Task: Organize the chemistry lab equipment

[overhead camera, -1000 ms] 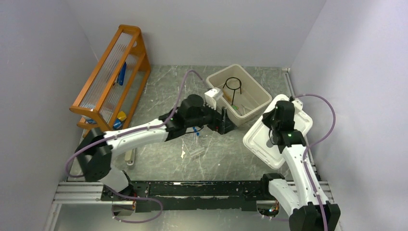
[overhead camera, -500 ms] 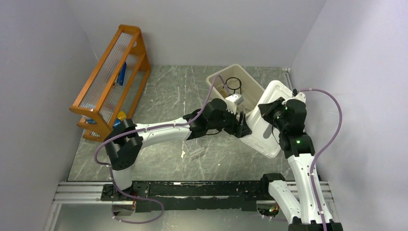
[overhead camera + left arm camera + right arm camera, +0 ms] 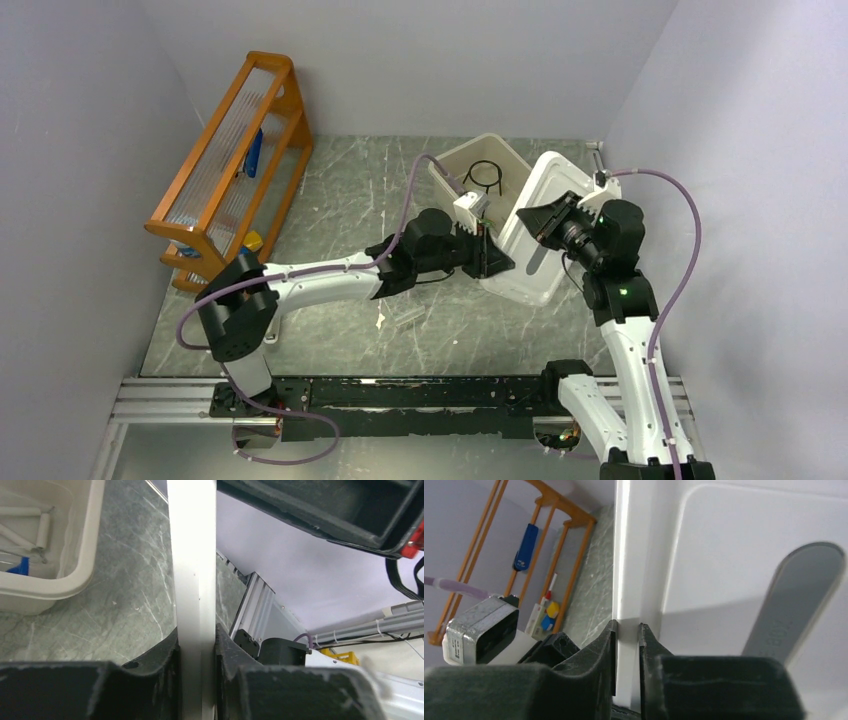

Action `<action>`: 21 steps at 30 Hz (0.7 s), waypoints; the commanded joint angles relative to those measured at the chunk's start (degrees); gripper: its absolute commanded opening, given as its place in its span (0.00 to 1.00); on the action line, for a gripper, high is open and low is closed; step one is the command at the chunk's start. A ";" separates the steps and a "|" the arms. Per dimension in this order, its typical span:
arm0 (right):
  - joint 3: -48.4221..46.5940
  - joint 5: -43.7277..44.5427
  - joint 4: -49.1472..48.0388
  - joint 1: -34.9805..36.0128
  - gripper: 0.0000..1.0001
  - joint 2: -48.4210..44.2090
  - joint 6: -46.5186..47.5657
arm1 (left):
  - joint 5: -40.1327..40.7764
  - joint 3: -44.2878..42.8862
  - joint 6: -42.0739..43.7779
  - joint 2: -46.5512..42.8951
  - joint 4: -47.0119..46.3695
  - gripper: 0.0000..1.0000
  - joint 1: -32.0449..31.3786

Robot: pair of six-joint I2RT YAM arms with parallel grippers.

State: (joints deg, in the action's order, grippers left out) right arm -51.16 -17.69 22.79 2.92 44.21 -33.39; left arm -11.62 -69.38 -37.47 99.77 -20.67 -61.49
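A white lid [image 3: 535,250] stands tilted on edge just right of the beige bin [image 3: 480,145]. My left gripper [image 3: 497,262] is shut on its lower left rim [image 3: 192,555], fingers pressed to both faces. My right gripper [image 3: 548,220] has the lid's upper edge [image 3: 626,555] between its fingers. The black wire ring [image 3: 485,175] lies inside the bin. In the left wrist view, white tube pieces [image 3: 30,527] and a small blue piece [image 3: 17,566] show in the bin [image 3: 75,580]. A clear tube [image 3: 410,315] and a small white piece [image 3: 380,320] lie on the table.
The orange wooden rack [image 3: 230,150] stands along the left wall with a blue item [image 3: 255,155] hanging in it. Yellow and blue pieces [image 3: 250,242] sit at its foot. The left arm stretches across the table's middle. Walls close in on both sides.
The right gripper has lifted the lid higher above the table and tilted it further on edge. The left gripper has swung right from the bin's front and shut on the lid's rim.
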 commanded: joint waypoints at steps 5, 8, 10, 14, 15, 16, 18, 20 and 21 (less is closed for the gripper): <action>-7.99 -2.61 3.08 -0.13 0.49 1.52 3.71 | 7.22 1.88 0.96 -8.91 -7.17 0.05 -0.20; -9.57 -2.08 4.02 -0.19 0.53 0.82 3.09 | 12.51 2.16 0.72 -10.72 -6.82 0.05 -0.12; -9.66 -1.06 3.92 -0.17 0.54 0.16 2.23 | 16.67 2.38 0.41 -11.71 -7.63 0.05 -0.05; -8.57 6.67 4.33 -0.17 0.55 -1.57 0.61 | 24.67 0.43 -1.89 -12.46 -6.44 0.05 0.58; -8.45 8.67 4.73 -0.19 0.55 -1.65 0.14 | 26.29 -0.36 -2.83 -12.17 -5.53 0.05 1.10; -8.29 10.03 5.07 -0.17 0.56 -1.62 -0.37 | 27.18 -1.12 -4.26 -11.76 -5.03 0.05 1.76; -7.90 11.41 5.41 -0.17 0.56 -1.26 -0.81 | 28.45 -1.47 -7.39 -10.78 -5.98 0.05 3.17; -7.24 12.70 5.72 -0.21 0.56 -0.95 -1.19 | 29.25 -2.25 -9.92 -9.41 -7.11 0.05 4.32; -6.69 13.50 5.70 -0.17 0.56 -1.01 -1.35 | 29.61 -2.88 -11.31 -8.57 -7.18 0.05 4.78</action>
State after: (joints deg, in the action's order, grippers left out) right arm -59.42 -9.34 27.07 2.96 43.13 -33.34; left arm 12.05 -68.73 -42.57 89.17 -23.22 -58.98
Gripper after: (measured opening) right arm 0.553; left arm 0.235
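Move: My left and right fingers both already grip the white lid. From my left hand, the open box it is meant for lies about 35 cm ahead, almost straight, and some 17 cm below. The lid's middle is roughly 7 cm right, 5 cm ahead and slightly higher. The black ring in the box is around 41 cm ahead, 2 cm left. From my right hand, the box is about 28 cm ahead, level sideways and well below. I open my right fingers and let go of the lid's edge, lifting that hand about 5 cm, then drawing it a little right, clear of the lid. My left hand keeps its pinch and raises the lid some 10 cm, veering forward and left towards over the box while swinging counter-clockwise about 25 degrees with its fingertips tilting up. ##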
